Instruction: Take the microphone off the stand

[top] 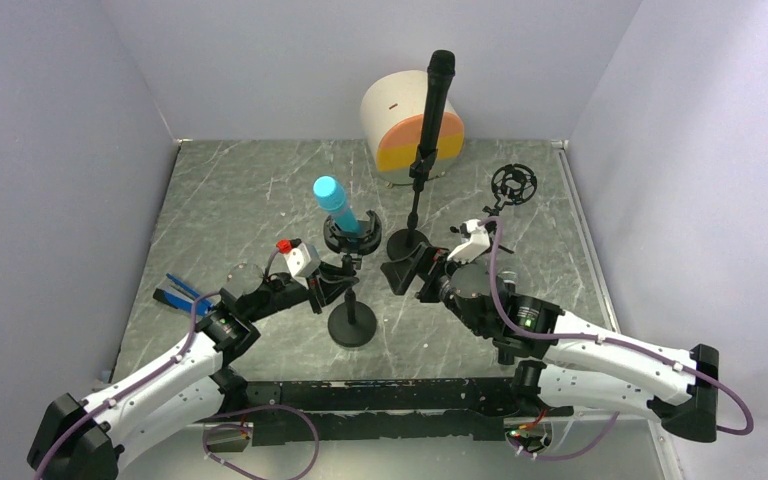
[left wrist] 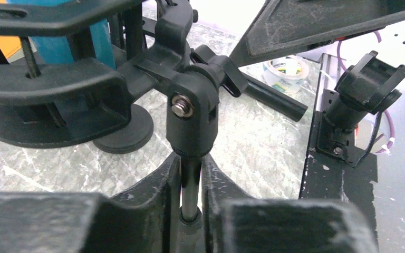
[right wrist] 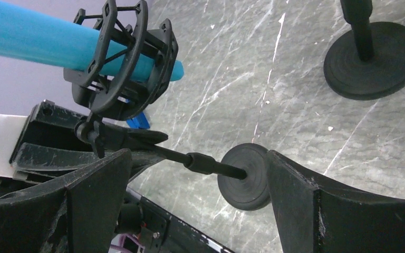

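Observation:
A blue microphone (top: 335, 205) sits tilted in a black shock mount (top: 350, 236) on a short stand with a round base (top: 352, 325). My left gripper (top: 332, 287) is shut on the stand's pole (left wrist: 191, 184) just under the swivel joint. My right gripper (top: 410, 270) is open and empty just right of the stand, its jaws wide apart. In the right wrist view the microphone (right wrist: 31, 39), the mount (right wrist: 121, 68) and the base (right wrist: 245, 176) lie ahead of the open right gripper (right wrist: 198, 158), which touches none of them.
A black microphone (top: 438, 90) stands on a taller stand with a round base (top: 407, 245) just behind. A white and orange cylinder (top: 410, 125) is at the back. An empty shock mount (top: 513, 185) is at the right, a blue tool (top: 180, 293) at the left.

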Action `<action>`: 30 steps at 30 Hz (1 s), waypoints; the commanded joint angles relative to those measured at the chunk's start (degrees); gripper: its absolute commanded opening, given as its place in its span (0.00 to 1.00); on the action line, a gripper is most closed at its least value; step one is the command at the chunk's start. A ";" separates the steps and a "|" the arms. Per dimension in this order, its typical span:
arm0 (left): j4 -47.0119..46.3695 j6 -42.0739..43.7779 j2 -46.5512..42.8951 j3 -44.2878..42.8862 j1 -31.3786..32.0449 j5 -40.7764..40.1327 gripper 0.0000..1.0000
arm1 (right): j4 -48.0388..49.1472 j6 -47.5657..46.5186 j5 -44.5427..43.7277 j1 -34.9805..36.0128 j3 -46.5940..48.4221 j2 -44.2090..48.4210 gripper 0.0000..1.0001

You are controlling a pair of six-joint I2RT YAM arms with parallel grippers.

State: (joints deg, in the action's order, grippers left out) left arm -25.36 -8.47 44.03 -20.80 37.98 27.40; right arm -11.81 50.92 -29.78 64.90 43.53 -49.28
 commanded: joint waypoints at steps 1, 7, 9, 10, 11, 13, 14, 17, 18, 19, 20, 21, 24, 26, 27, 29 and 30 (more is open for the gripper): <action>-1.50 -2.37 -2.21 -0.54 0.29 2.33 0.32 | -1.85 -3.48 3.71 -0.12 5.19 -1.04 0.99; 1.19 -3.28 -2.69 -1.33 0.34 3.58 0.40 | -3.08 -4.99 6.05 -0.12 10.12 -4.04 0.99; 1.53 -3.98 -2.80 -1.53 0.35 4.55 0.40 | -2.41 -5.23 6.92 -0.08 10.64 -4.55 0.99; 1.77 -4.36 -2.85 -1.62 0.33 5.03 0.41 | -1.74 -5.43 7.41 -0.10 10.69 -4.67 0.99; 2.26 -4.58 -3.00 -1.89 0.32 5.48 0.41 | -1.05 -5.78 7.76 -0.07 10.63 -4.81 0.99; 4.36 -5.27 -3.38 -2.59 0.31 5.48 0.41 | 0.04 -6.36 8.43 -0.10 10.66 -5.07 0.99; 5.45 -5.61 -3.66 -3.01 0.30 5.44 0.42 | 0.40 -6.58 8.71 -0.06 10.76 -5.23 0.99; 8.05 -6.95 -4.58 -4.22 0.36 5.73 0.46 | 0.14 -6.94 8.02 -0.13 11.36 -6.21 0.99; 8.93 -7.63 -4.91 -4.64 0.35 5.40 0.48 | -0.40 -6.96 7.72 -0.13 11.78 -6.58 0.99; 9.65 -8.28 -5.20 -4.96 0.32 5.28 0.50 | -0.74 -7.19 7.69 -0.13 12.29 -6.95 0.99; 10.38 -8.69 -5.57 -5.35 0.26 5.35 0.52 | -0.91 -7.48 7.86 -0.14 12.85 -7.16 0.99; 11.29 -9.10 -5.81 -5.84 0.26 5.39 0.53 | -0.88 -7.62 8.15 -0.23 13.22 -7.36 0.99; 13.48 -10.48 -6.63 -7.23 0.31 4.43 0.55 | 0.01 -8.13 9.38 -0.23 13.76 -7.70 0.99; 14.07 -10.61 -7.29 -7.65 0.28 4.04 0.55 | 0.50 -8.23 9.68 -0.35 13.94 -7.76 0.99; 14.25 -10.76 -7.54 -7.61 0.27 3.69 0.56 | 0.73 -8.31 9.72 -0.38 13.95 -7.87 0.99; 14.43 -10.23 -8.00 -7.28 0.29 2.78 0.56 | 0.93 -8.39 9.83 -0.40 14.24 -8.36 0.99; 14.40 -9.77 -8.07 -6.94 0.27 2.41 0.56 | 0.69 -8.39 9.98 -0.53 14.59 -8.76 0.99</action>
State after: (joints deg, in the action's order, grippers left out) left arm -11.70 -17.67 37.04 -26.06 38.09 31.16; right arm -13.45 43.83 -20.84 64.73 55.09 -57.32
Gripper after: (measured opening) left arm 0.557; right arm 0.989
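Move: The blue microphone, upright in its holder, is about 12 cm to the right hand's left, 7 cm ahead and 8 cm above. The holder is roughly 10 cm left, 5 cm ahead and 3 cm up, and the black microphone stand's base some 17 cm ahead, 2 cm right and 24 cm below. From the left hand, at the pole, the blue microphone lies about 7 cm ahead, 1 cm left and 11 cm up. Right hand, open, rises and goes left about 5 cm towards the blue microphone; left backs off the pole, opening. ##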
